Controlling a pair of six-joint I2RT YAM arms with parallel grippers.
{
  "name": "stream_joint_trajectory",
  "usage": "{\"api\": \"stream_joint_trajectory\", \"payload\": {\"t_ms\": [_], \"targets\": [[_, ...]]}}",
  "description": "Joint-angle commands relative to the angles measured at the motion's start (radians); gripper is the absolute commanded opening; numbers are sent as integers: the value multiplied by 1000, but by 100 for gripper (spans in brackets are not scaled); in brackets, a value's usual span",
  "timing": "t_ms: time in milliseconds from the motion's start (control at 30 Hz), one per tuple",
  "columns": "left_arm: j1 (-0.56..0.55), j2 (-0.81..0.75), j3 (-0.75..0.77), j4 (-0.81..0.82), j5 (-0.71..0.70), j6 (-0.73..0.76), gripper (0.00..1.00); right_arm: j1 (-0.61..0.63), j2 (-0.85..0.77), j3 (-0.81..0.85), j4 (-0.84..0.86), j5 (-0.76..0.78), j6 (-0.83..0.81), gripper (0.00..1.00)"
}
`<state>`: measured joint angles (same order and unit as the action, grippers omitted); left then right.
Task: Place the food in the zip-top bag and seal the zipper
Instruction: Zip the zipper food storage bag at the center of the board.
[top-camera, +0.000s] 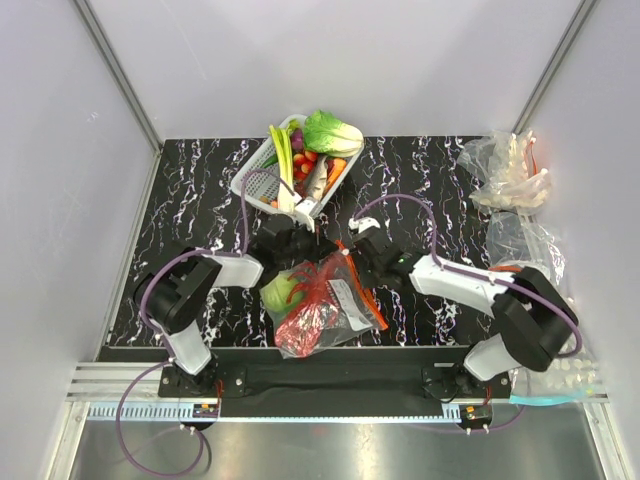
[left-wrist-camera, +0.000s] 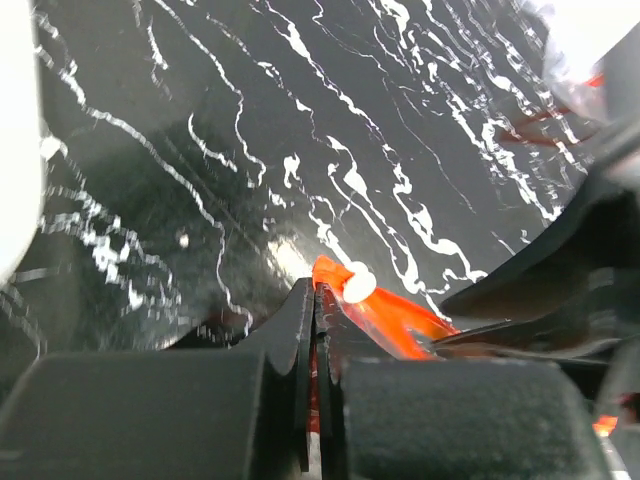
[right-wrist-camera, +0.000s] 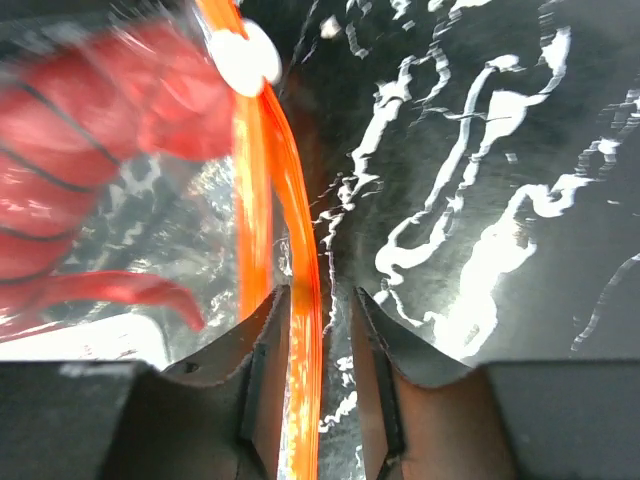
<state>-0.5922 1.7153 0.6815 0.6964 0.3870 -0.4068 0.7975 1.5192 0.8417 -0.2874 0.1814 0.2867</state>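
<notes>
The clear zip-top bag lies at the table's middle front. Inside it are the red lobster and the pale green cabbage. The red-orange zipper runs along the bag's right edge. My left gripper is shut on the far end of the zipper, beside a white slider tab. My right gripper is open. In the right wrist view the zipper runs between the right gripper's jaws, close against the left finger, with the lobster behind the plastic.
A white basket at the back middle holds a leek, a bok choy and other toy vegetables. A crumpled clear plastic heap and another clear bag lie at the right. Walls close in the table.
</notes>
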Motion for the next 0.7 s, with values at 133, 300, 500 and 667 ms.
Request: {"api": "stream_joint_trajectory", "payload": {"t_ms": [133, 300, 500, 667], "targets": [[-63, 56, 139, -104, -53, 134, 0, -115, -154, -10, 13, -109, -29, 40], [-73, 86, 162, -114, -56, 137, 0, -176, -142, 3, 60, -178, -61, 49], [-74, 90, 153, -77, -51, 129, 0, -242, -56, 26, 162, -310, -66, 53], [-74, 92, 133, -20, -31, 123, 0, -261, -28, 33, 224, -371, -76, 57]]}}
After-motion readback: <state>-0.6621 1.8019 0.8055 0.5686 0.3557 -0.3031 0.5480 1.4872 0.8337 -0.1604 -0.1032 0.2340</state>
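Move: About 4 cm ahead and 3 cm to the left of the right hand is the zipper's white slider, at roughly the same height or slightly above. Also from the right hand, the red lobster in the bag lies some 8 cm back and 11 cm left, and the vegetable basket some 21 cm ahead and 14 cm left. The left hand already pinches the zipper's end, with the slider about 2 cm to its right, 1 cm back and 1 cm below. Lifting off from straddling the orange zipper strip, the right hand goes forward about 5 cm and slightly right, rising some 4 cm and then sinking back about half of that, to bring its fingers nearer the slider as they open wider and the hand rolls some 15 degrees. The left fingers keep their pinch and draw the zipper end about 3 cm right and 2 cm down. ##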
